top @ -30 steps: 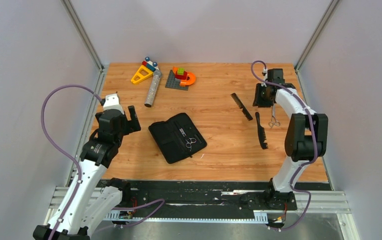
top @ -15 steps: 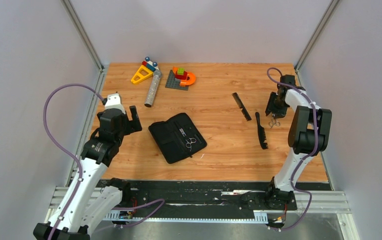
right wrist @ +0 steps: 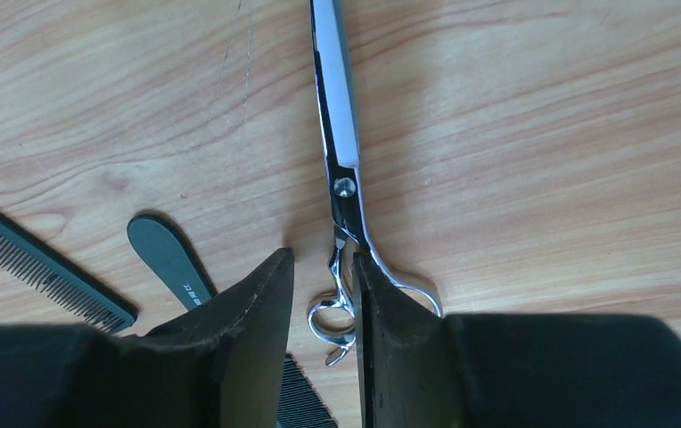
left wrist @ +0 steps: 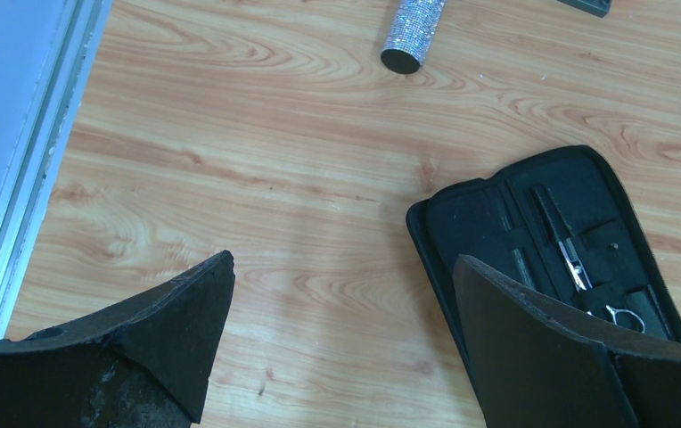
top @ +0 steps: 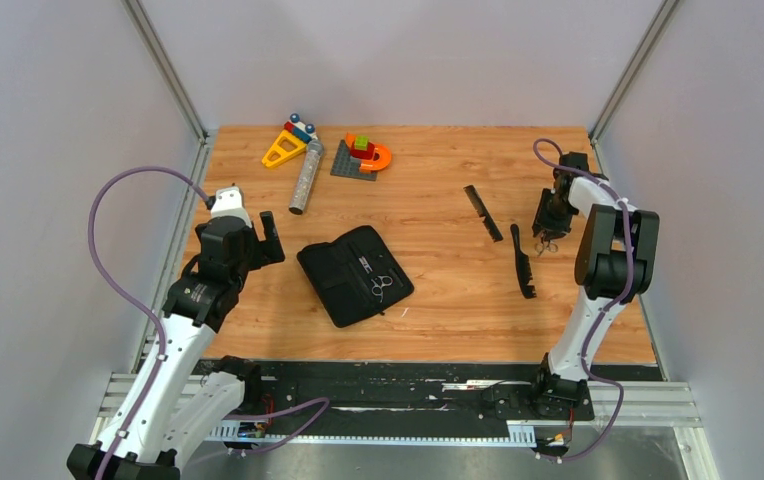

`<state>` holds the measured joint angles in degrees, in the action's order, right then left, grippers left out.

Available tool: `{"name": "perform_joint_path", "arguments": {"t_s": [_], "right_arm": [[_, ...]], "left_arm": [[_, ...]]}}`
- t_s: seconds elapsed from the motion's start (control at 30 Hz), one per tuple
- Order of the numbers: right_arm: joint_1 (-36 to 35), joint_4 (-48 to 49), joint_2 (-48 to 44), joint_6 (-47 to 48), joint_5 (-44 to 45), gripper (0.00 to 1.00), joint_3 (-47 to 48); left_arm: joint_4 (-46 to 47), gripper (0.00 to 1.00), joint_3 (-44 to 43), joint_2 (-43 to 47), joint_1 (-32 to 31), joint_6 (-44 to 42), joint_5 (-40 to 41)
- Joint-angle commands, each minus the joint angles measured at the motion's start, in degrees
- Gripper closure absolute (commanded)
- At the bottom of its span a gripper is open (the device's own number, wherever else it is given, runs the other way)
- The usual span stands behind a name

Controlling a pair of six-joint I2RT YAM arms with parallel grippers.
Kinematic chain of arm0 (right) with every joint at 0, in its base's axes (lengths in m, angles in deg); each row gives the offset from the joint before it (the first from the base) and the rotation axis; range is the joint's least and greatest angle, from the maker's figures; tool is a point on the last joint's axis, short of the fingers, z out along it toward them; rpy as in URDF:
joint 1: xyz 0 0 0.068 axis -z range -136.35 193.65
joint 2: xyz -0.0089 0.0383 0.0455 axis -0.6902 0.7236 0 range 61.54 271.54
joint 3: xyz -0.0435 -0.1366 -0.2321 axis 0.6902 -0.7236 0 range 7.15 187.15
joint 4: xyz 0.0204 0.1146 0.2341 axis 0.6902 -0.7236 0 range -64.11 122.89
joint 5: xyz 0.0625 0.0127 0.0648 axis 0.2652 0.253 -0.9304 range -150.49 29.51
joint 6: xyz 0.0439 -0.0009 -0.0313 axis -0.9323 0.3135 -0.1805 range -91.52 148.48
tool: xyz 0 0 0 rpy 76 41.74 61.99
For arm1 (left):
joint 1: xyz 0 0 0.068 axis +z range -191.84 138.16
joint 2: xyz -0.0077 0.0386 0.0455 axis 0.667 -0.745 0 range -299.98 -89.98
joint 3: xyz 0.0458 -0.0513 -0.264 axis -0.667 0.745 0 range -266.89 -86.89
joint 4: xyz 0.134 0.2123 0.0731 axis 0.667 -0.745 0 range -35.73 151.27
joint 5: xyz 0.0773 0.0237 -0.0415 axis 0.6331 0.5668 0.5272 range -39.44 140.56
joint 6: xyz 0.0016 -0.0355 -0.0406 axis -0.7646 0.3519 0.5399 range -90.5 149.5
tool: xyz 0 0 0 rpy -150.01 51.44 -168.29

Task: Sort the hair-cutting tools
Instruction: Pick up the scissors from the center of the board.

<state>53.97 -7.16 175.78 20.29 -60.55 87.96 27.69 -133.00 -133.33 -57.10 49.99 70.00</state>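
Slim silver scissors (right wrist: pixel 346 187) lie flat on the wood by the right edge (top: pixel 546 243), blades pointing away. My right gripper (right wrist: pixel 324 267) points down over their ringed handles (top: pixel 548 222), its jaws narrowed: one ring sits between the fingers, the right finger touches the handle, and a small gap remains on the left. The shorter black comb-like tool (top: pixel 523 262) and the long thin black comb (top: pixel 483 212) lie just left of it. My left gripper (left wrist: pixel 341 285) hangs wide open over bare wood, left of an open black case (top: pixel 354 274) with a second pair of scissors (top: pixel 383 285) in it.
A glittery grey cylinder (top: pixel 305 180) lies at the back left, with colourful toy blocks (top: pixel 288 145) and a block plate (top: pixel 363 156) behind it. Metal frame rails run along the left (top: pixel 180 230) and right table edges.
My right gripper has moved right and toward the near edge, dropping onto the scissors' handles, and its jaws now sit around one ring. The left arm has not moved.
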Motion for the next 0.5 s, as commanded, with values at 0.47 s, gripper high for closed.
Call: {"name": "perform_joint_path", "arguments": {"t_s": [0.47], "right_arm": [[-1.1,1.1,-3.3,4.9,3.9,1.0,0.6]], "left_arm": [[2.7,0.0,0.3,-0.2,0.4,0.1,-2.5]]}}
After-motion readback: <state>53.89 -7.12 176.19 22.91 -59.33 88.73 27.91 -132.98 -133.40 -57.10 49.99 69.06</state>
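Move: The scissors lie almost under the right fingertips, blades pointing outward; their middle is about 3 cm straight ahead of the hand and 1 cm below it, with the narrow neck behind the pivot already between the open fingers. At the same height, the handled comb's middle lies some 7 cm left of this hand and 6 cm back, the long comb's about 16 cm left and 6 cm ahead. From the left hand the scissors are roughly 80 cm right, 17 cm ahead and 20 cm lower. The scissors' neck, just behind the pivot, is pinched between the right fingertips, which close from about a third open to nearly shut. Meanwhile the hand stays low over the board, easing only about half a centimetre to its right, with its fingers still pointing down. ##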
